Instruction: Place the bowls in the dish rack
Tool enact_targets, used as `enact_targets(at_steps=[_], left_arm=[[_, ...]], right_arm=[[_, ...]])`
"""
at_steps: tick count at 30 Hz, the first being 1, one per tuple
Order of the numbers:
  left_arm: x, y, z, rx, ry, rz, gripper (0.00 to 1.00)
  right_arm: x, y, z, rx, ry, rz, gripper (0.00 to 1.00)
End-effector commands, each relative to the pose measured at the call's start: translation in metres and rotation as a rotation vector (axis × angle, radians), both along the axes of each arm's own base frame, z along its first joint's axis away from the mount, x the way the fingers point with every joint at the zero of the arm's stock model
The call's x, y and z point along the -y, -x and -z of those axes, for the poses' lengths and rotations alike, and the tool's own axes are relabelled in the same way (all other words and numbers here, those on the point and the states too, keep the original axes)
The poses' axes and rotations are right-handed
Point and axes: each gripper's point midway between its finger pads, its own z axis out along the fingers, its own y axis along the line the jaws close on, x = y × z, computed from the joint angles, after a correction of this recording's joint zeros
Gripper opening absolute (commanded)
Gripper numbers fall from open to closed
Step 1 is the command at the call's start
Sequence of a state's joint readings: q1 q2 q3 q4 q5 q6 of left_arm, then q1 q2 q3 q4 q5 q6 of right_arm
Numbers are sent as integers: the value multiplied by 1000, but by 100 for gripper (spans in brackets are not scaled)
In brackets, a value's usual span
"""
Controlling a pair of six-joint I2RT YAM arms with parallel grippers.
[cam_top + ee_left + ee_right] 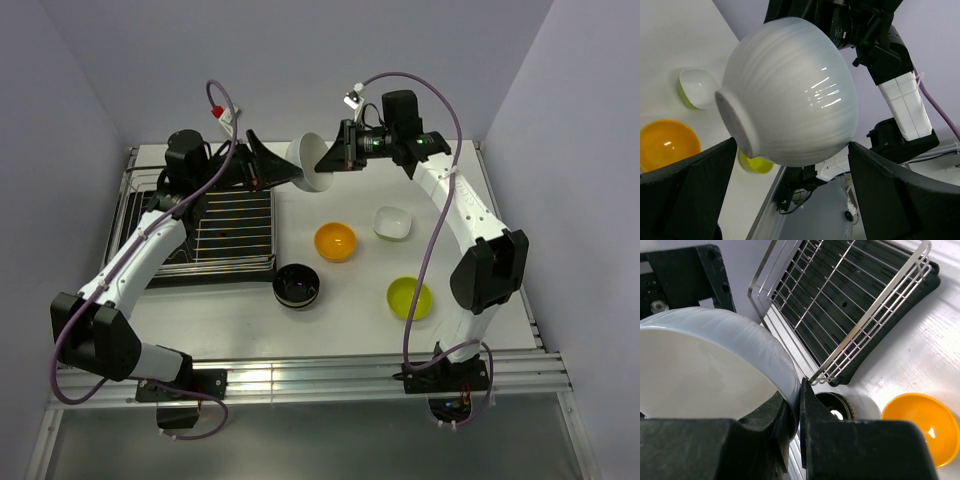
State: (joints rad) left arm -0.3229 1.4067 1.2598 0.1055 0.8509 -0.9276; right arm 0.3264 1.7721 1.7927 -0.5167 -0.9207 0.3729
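My right gripper (338, 160) is shut on the rim of a white bowl (312, 160) and holds it tilted in the air at the back of the table, one finger inside the rim (799, 405) and one outside. My left gripper (283, 165) is open, and its black fingers (690, 195) flank the bowl's rounded underside (790, 90) without closing on it. The chrome wire dish rack (200, 225) over its black tray stands at the left with no bowls in it (855, 305). On the table sit an orange bowl (335, 240), a second white bowl (393, 222), a black bowl (297, 285) and a lime bowl (410, 297).
The table's metal rail runs along the near edge (330, 375), with both arm bases bolted to it. Walls close in at the back and on both sides. The black bowl (835, 407) lies just off the rack's near right corner.
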Motion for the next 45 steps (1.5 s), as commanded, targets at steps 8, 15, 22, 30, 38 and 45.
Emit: enact_targets(at_steps=[8,15,22,30,38,45], left_arm=[[6,18,-22,31,48,17,99],[4,5,-11,39,-39,-68,91],[4,9,-9,20,-35,-63,77],[4,10,-11,26,-28,-59,93],[5,13,-15,30,-11,-46,65],[4,12,-7,16,-25,-59,12]], right_arm=[[-21,9,-8,60,7,-15,0],[-24,5,3,45,65,63,0],[-18,-6,12,37,114,142,0],[-19,-3,16,38,131,140,0],[-23,1,20,31,135,121,0],[-26,2,22,27,134,104,0]])
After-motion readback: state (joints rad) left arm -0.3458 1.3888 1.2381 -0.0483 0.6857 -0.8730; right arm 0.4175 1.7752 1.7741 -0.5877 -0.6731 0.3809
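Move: The left hand, empty and wide open, has the white bowl's middle about 4 cm ahead and 4 cm to its right, at its own height. Some 33 cm below that hand stand the orange bowl, about 9 cm ahead and 8 cm right, and the black bowls, 2 cm back and about 1 cm left. The right hand already pinches the white bowl's rim; the left gripper waits about 7 cm to its left, 4 cm back and 3 cm higher. Downward together, both hands sink about 3.5 cm, the right also easing the white bowl some 1.5 cm left into the left gripper and the left nudging about 1 cm forward, each wrist turning roughly 10 degrees. The left fingers part-close around the bowl's outside, slacken briefly, then close again and settle on its wall, while the right keeps its rim pinch. ##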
